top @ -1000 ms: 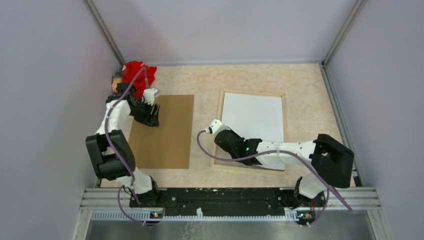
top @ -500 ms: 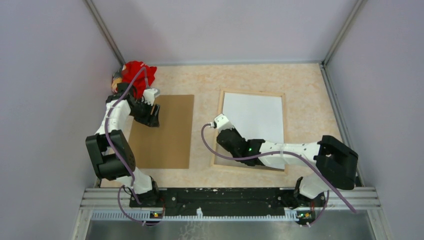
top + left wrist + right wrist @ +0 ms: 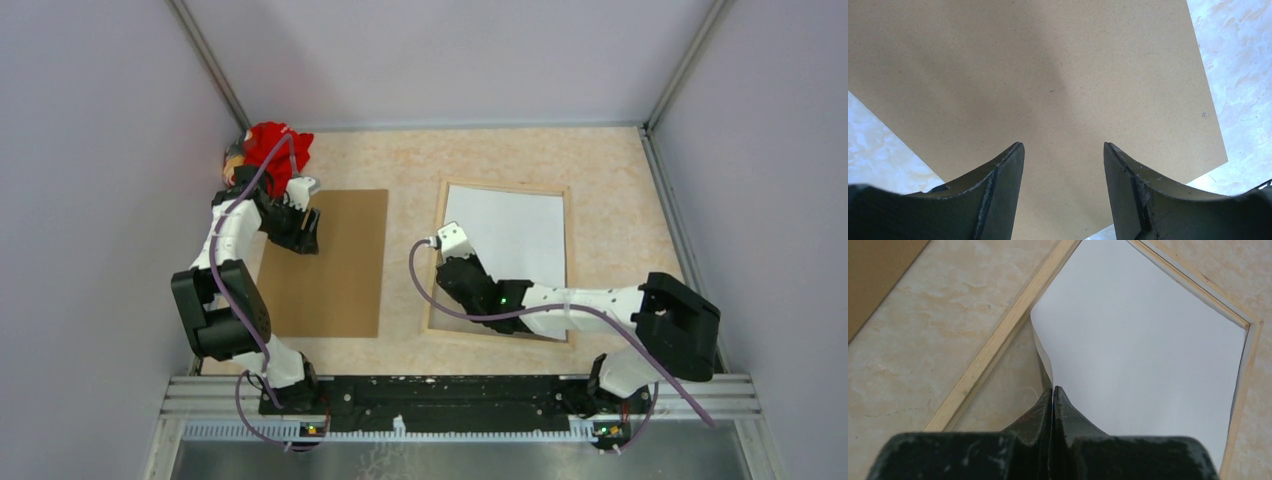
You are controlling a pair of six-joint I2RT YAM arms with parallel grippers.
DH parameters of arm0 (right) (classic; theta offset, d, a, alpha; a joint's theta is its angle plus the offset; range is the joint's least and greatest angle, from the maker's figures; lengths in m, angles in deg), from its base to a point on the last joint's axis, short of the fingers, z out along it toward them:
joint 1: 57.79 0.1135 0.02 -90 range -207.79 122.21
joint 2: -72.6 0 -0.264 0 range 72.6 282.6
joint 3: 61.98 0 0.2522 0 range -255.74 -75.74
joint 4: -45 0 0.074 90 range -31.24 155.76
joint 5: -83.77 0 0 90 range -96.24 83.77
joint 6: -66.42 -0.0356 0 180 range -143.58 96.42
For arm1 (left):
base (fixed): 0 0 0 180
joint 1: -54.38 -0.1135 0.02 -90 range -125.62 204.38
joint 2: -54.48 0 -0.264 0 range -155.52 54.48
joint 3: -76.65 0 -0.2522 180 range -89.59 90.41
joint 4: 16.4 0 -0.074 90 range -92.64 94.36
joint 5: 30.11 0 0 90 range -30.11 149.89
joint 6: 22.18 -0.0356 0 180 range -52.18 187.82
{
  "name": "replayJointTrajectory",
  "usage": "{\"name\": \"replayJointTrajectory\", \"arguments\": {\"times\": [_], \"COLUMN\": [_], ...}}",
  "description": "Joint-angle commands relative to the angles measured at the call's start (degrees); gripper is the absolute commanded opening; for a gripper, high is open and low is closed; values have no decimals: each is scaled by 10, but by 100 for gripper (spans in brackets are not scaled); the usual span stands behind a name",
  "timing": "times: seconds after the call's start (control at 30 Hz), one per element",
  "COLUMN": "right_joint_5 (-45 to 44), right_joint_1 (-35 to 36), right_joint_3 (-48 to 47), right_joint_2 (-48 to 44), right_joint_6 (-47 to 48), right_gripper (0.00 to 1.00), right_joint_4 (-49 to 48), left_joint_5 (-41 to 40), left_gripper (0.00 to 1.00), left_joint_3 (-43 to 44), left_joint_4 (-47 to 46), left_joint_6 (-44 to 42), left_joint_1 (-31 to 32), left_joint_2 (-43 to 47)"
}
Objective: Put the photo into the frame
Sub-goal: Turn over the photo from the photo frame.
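The photo [image 3: 515, 238] lies white back up inside the frame [image 3: 569, 262], which rests face down with its light wood rear edges showing. My right gripper [image 3: 455, 258] is shut on the photo's left edge. In the right wrist view the jaws [image 3: 1053, 388] pinch that edge, and the photo [image 3: 1143, 345] is lifted and curled there, clear of the frame's left rail [image 3: 998, 342]. My left gripper [image 3: 300, 232] is open and empty over the brown backing board [image 3: 330, 265]; the left wrist view shows the gripper [image 3: 1063, 150] open with only the board [image 3: 1048, 75] below.
A red cloth or toy [image 3: 272, 150] lies at the back left corner beside the left arm. The grey enclosure walls [image 3: 100, 180] border the table on three sides. The arm bases sit on the rail [image 3: 450, 395] at the near edge.
My right gripper has risen a little, lifting the photo's left edge. The left arm has not moved.
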Motion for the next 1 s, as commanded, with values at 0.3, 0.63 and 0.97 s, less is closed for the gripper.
{"name": "replayJointTrajectory", "arguments": {"times": [0.3, 0.63, 0.97], "right_joint_5": [-38, -33, 0], "right_joint_1": [-11, -11, -10], "right_joint_3": [65, 42, 22], "right_joint_2": [-51, -22, 10], "right_joint_6": [-27, -59, -76], "right_gripper": [0, 1, 72], "right_joint_4": [-34, -55, -49], "left_joint_5": [3, 0, 2], "left_gripper": [67, 67, 69], "left_joint_3": [-4, -3, -7], "left_joint_4": [-2, 3, 5], "left_joint_6": [-6, -7, -14], "left_joint_1": [2, 2, 2], "left_joint_2": [17, 23, 28]}}
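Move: The right hand still grips the photo by its raised left edge. The photo's middle is about 9 cm to the hand's right, 1 cm back and 7 cm below. The frame around it has its middle some 8 cm right, 1 cm back and 8 cm down, and its left bar is about 6 cm to the left, level fore and aft, 8 cm down. The brown board's middle is about 27 cm left, 1 cm back and 9 cm down. From the left hand, the photo is roughly 41 cm right, 2 cm back and 9 cm below. Rightward and down, away from the frame's left bar, the right hand carries the gripped photo edge about 3 cm over and 2 cm lower, easing slightly back. It then turns back left some 2 cm at that lower height, creeping forward again, and the fingers spring open to a little over half, letting go of the edge. The wrist barely turns. ##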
